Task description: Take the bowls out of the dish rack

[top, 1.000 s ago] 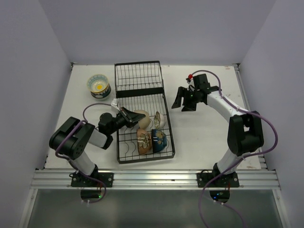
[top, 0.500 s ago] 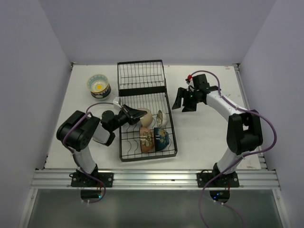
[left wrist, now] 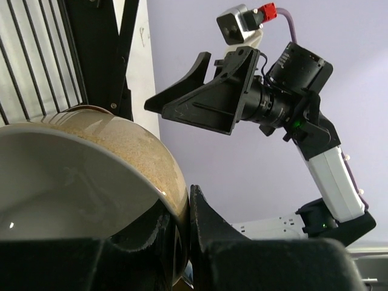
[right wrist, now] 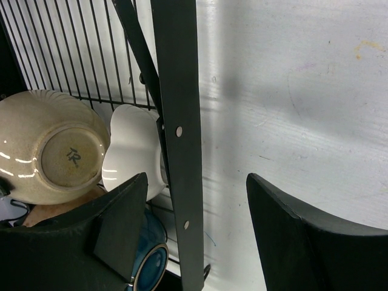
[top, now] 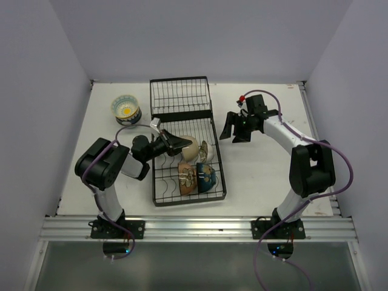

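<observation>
The black wire dish rack (top: 180,104) lies mid-table. My left gripper (top: 176,144) is shut on the rim of a beige speckled bowl (top: 188,147) in the rack's near section. In the left wrist view one finger is inside that bowl (left wrist: 91,176) and the other outside, meeting at the left gripper (left wrist: 185,209). A white bowl (top: 204,151), a brown bowl (top: 186,179) and a blue bowl (top: 205,177) stand on edge in the rack. My right gripper (top: 233,131) hangs open beside the rack's right rail (right wrist: 176,91), holding nothing; the right gripper (right wrist: 197,182) is wholly to the right of that rail.
A bowl with a yellow inside (top: 126,109) stands upright on the table left of the rack. Seen from the right wrist, the beige bowl's underside (right wrist: 57,151), the white bowl (right wrist: 130,151) and the blue bowl (right wrist: 148,257) crowd against the rail. White walls enclose the table.
My left gripper has swung back and to the right with the beige bowl in it, and the rack has slid a little to the right. The right arm has stayed put.
</observation>
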`<state>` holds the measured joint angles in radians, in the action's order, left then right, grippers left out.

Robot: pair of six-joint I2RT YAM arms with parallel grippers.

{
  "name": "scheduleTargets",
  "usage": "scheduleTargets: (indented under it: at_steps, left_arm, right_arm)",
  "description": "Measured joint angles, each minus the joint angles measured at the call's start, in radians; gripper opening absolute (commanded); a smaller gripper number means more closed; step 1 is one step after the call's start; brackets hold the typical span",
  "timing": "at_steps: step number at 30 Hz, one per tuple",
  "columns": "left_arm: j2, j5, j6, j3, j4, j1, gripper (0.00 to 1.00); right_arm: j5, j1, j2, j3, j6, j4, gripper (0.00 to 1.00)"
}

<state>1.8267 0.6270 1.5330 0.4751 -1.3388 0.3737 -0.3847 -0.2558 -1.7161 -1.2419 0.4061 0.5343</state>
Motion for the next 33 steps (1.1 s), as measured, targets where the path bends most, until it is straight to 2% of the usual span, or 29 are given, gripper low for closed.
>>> scheduleTargets:
  at_steps: [11, 15, 23, 27, 29, 33]
  left_arm:
    - [0.009, 0.119, -0.042, 0.064, 0.051, 0.002, 0.00]
    - [-0.031, 0.151, -0.133, 0.096, 0.100, 0.003, 0.00]
    - [-0.241, 0.176, -0.374, 0.253, 0.231, 0.003, 0.00]
    - [-0.337, 0.178, -0.514, 0.326, 0.424, 0.003, 0.00]
    - [-0.393, 0.164, -0.623, 0.377, 0.615, 0.003, 0.00]
    - [-0.498, 0.038, -0.868, 0.507, 1.038, 0.008, 0.00]
  right_arm:
    - [-0.001, 0.000, 0.000, 0.000, 0.000, 0.000, 0.70]
    - [-0.002, 0.000, 0.000, 0.000, 0.000, -0.001, 0.70]
    - [-0.026, 0.000, 0.000, 0.000, 0.002, -0.013, 0.70]
    - [-0.027, 0.001, 0.000, 0.000, 0.001, -0.019, 0.70]
    - [-0.027, 0.002, 0.000, 0.000, 0.000, -0.021, 0.70]
    - [-0.035, 0.005, 0.000, 0.004, 0.001, -0.041, 0.70]
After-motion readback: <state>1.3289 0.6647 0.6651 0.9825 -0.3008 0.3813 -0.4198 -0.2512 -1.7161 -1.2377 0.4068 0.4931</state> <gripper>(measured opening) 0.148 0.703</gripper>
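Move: My left hand already has the beige bowl's rim pinched while it is still in the rack. The bowl stack it is bound for is on the table, some 20 cm ahead, 25 cm left and 8 cm below that hand. The white bowl sits level with the hand, about 9 cm right; the flowered bowl is 11 cm back and 2 cm right, the blue bowl 11 cm back and 10 cm right, all about 5 cm lower. From my idle right hand the stack is roughly 15 cm ahead, 46 cm left and 4 cm lower. Keeping the beige bowl's rim pinched, I first ease my left hand slowly right by a couple of centimetres and slightly back, then lift it briskly about 16 cm, straight up out of the rack. As it climbs I roll the wrist some 50 degrees about the line of the fingers, clockwise seen from behind the hand, and near the top I start to swing left and a touch forward. ##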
